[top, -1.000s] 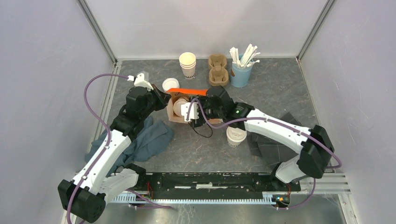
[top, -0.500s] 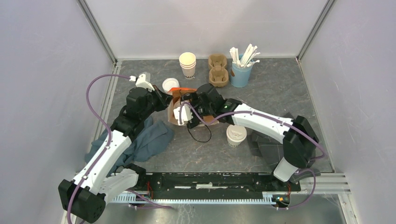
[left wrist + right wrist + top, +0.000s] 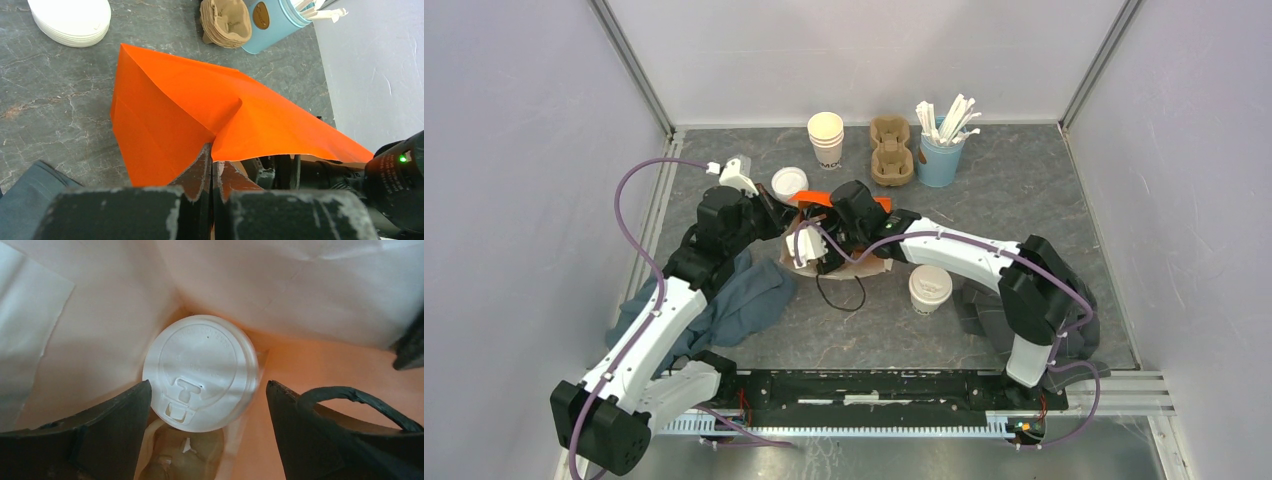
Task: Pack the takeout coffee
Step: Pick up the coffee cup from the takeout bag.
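Observation:
One takeout coffee cup [image 3: 200,372] with a white sip lid stands inside the orange paper bag [image 3: 200,110], in a brown cardboard carrier [image 3: 182,460]. My right gripper [image 3: 207,383] is open inside the bag, one finger on each side just short of the lid and not touching it. A second lidded cup [image 3: 930,288] stands on the table right of the bag [image 3: 809,196]. My left gripper [image 3: 212,150] is shut on the bag's orange edge and holds it up; it sits at the bag's left side [image 3: 774,213].
At the back stand a stack of lidless cups [image 3: 826,138], a stack of brown carriers [image 3: 891,150] and a blue cup of stirrers [image 3: 940,150]. Loose white lids [image 3: 789,181] lie behind the bag. A blue-grey cloth [image 3: 739,300] lies at the left, a dark cloth [image 3: 984,310] at the right.
My right arm has slid left, deeper into the bag, and its jaws have spread wider. The left gripper has kept its hold on the bag edge.

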`<act>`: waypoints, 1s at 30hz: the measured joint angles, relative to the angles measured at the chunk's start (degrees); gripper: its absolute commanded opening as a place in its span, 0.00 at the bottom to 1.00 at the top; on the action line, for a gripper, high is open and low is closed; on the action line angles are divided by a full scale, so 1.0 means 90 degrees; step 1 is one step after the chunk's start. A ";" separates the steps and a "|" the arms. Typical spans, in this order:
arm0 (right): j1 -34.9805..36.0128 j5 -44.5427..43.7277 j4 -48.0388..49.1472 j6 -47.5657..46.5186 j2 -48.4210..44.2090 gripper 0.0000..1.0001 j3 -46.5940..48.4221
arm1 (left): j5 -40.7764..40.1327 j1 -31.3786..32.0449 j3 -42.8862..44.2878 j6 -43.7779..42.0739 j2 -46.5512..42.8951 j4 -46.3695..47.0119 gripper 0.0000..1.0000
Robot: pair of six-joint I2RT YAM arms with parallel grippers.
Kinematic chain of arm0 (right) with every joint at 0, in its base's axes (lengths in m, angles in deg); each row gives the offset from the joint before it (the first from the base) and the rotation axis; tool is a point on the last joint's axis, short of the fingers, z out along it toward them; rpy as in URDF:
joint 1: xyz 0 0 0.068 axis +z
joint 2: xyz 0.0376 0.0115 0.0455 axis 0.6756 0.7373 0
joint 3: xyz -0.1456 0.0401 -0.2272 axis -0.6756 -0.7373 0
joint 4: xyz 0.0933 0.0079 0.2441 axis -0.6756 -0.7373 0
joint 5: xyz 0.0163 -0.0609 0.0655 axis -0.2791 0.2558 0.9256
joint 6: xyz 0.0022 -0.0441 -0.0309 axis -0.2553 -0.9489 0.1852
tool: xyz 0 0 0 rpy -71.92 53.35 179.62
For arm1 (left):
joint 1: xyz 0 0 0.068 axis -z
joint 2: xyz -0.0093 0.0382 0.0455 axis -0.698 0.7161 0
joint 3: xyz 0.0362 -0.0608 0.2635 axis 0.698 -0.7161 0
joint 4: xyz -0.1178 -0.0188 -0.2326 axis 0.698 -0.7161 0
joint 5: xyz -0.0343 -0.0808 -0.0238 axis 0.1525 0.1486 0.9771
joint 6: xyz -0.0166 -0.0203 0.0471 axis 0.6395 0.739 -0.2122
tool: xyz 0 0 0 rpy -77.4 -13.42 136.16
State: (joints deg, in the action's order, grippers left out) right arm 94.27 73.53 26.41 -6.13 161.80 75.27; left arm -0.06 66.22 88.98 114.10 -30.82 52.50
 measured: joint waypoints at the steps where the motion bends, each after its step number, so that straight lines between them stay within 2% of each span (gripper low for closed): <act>1: 0.0000 -0.0034 0.0017 0.0005 0.0070 0.89 0.0027 | 0.0002 0.0000 0.0000 0.0000 0.0005 -0.0010 0.02; 18: 0.0083 -0.0418 0.0294 0.0410 0.0296 0.59 0.0131 | -0.0165 -0.0002 0.0102 0.0000 0.0005 -0.0185 0.02; 28: 0.0107 -0.0384 0.0287 0.0981 0.0049 0.48 0.0080 | -0.0437 -0.0012 0.0204 0.0000 0.0010 -0.0250 0.02; 30: 0.0104 -0.0376 0.0245 0.1098 -0.0070 0.42 0.0046 | -0.0469 -0.0015 0.0223 0.0005 0.0010 -0.0228 0.02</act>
State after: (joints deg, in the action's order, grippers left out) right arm 95.21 70.14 28.62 3.75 161.16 75.69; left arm -4.28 66.09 91.00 114.14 -30.73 50.45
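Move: Deep inside the tilted takeout bag, the coffee cup lies with its lid towards the right hand, its middle roughly 2 cm ahead, 3 cm left and 5 cm below. From that hand, the stack of lids stands about 12 cm ahead, 6 cm left and 13 cm lower; the other lidded cup is some 11 cm back, 24 cm right and 9 cm lower. From the left hand the bagged cup is about 2 cm ahead, 2 cm right and 15 cm down. Reaching farther into the bag, the right hand dips about 1.5 cm, easing forward and left, then rises some 2.5 cm and draws back slightly while its wide-open fingers close to about half in front of the cup's lid and the wrist turns slightly clockwise. The left hand keeps pinching the bag's rim and, after a slight dip, pulls it about 1 cm left, a little forward and up. ##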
